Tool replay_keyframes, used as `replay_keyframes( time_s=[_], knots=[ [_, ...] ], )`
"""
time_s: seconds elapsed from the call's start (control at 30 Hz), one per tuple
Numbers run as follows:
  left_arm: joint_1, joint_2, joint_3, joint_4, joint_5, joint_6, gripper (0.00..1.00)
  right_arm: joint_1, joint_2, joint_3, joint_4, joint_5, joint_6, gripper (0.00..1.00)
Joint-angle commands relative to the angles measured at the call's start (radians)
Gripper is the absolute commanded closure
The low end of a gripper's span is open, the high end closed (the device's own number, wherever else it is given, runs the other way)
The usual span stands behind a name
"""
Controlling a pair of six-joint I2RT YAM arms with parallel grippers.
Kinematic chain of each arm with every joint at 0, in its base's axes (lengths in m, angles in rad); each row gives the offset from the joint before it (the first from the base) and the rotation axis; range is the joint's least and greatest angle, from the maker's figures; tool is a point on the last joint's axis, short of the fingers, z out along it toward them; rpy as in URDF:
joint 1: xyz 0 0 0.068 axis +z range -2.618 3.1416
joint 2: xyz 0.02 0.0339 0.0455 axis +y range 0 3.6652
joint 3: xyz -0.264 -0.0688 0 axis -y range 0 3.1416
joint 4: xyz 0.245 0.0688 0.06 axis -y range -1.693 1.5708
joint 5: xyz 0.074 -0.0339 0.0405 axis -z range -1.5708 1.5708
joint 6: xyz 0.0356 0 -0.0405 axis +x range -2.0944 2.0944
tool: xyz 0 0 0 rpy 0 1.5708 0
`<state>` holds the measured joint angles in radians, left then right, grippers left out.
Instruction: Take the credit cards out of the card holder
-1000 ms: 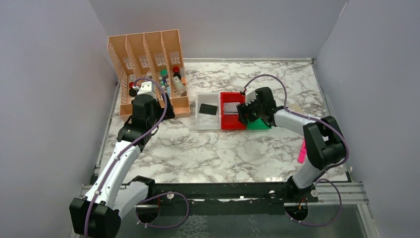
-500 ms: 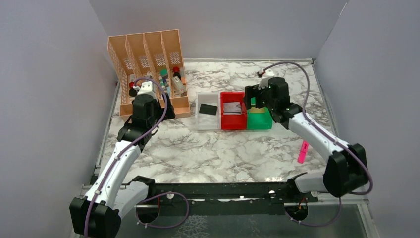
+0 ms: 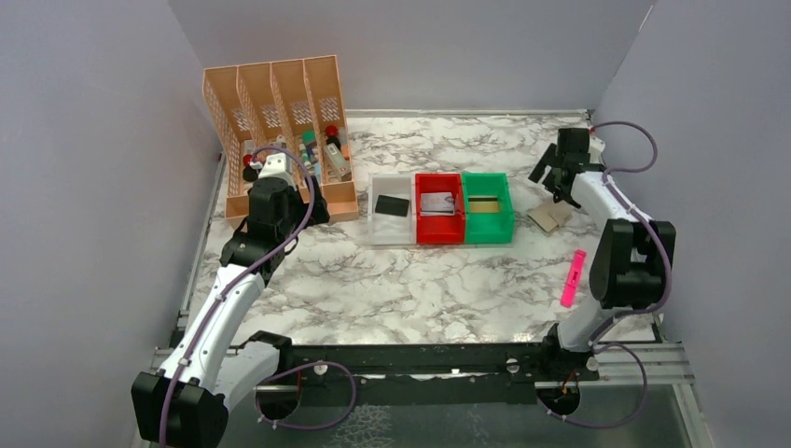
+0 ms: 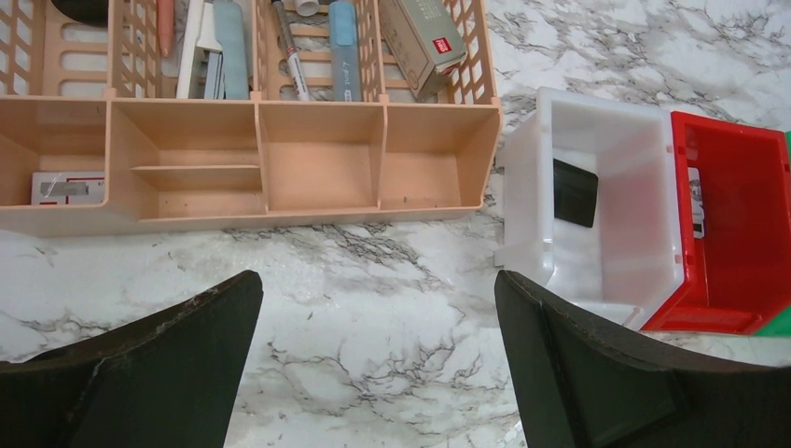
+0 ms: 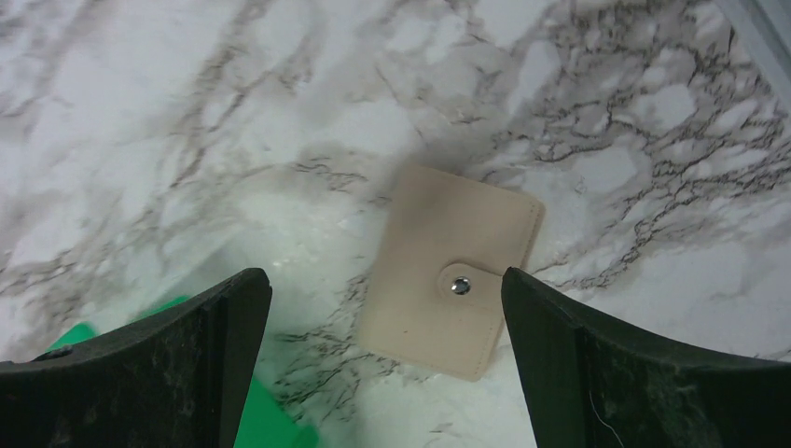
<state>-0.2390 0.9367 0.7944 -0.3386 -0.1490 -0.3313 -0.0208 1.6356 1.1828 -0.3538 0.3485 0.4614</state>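
Observation:
The card holder (image 5: 453,275) lies closed on the marble, tan side up with its snap tab fastened, right of the green bin (image 3: 488,227). My right gripper (image 5: 382,280) hovers open above it, empty, the holder showing between its fingers; in the top view the right gripper (image 3: 552,182) is just behind the card holder (image 3: 548,217). A black card (image 3: 392,205) lies in the white bin (image 3: 390,233), a silver-grey card (image 3: 437,203) in the red bin (image 3: 438,231), and a gold-and-dark striped card (image 3: 482,201) in the green bin. My left gripper (image 4: 378,289) is open and empty over bare marble.
The orange slotted organizer (image 3: 280,140) with pens and small boxes stands at the back left, close ahead of the left gripper. A pink marker (image 3: 571,278) lies near the right arm's base. Grey walls close in both sides.
The right arm has lifted off the red and green bins and swung right to above the card holder, its jaws widening on the way. The left arm has not moved.

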Motion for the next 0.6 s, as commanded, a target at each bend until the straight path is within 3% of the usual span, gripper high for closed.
replay_keyframes(
  time_s=[0.0,0.2,0.57],
  knots=[
    [0.009,-0.006,0.000,0.006,0.017,0.005,0.01,-0.081,0.134,0.091,-0.177,-0.111,0.120,0.02],
    [0.013,-0.002,0.002,0.008,0.024,0.002,0.01,-0.105,0.280,0.173,-0.240,-0.124,0.105,0.01],
    [0.025,0.010,0.003,0.007,0.048,0.000,0.01,-0.108,0.367,0.180,-0.282,-0.073,0.137,0.00]
  ],
)
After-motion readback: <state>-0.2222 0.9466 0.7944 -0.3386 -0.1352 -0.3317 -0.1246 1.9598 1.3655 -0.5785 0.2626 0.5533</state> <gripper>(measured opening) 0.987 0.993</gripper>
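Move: Almost straight below the open right hand, about 11 cm down, some 2 cm back and 3 cm to the right, lies the card holder, flat on the marble. The green bin stands roughly 18 cm to the left of the holder and a couple of centimetres farther out; the pink clip is about 18 cm nearer the base and 6 cm to the right of the holder. From the left hand, the holder is some 74 cm right, 8 cm ahead and 19 cm down. Dropping about 9 cm onto the card holder, the right hand drifts some 2.5 cm right early on while its fingers tip about 20 degrees steeper towards the table. The descent is quick at first, then eases almost to a stop, with the fingers still wide open on either side of the holder and the right one close against its side edge. ##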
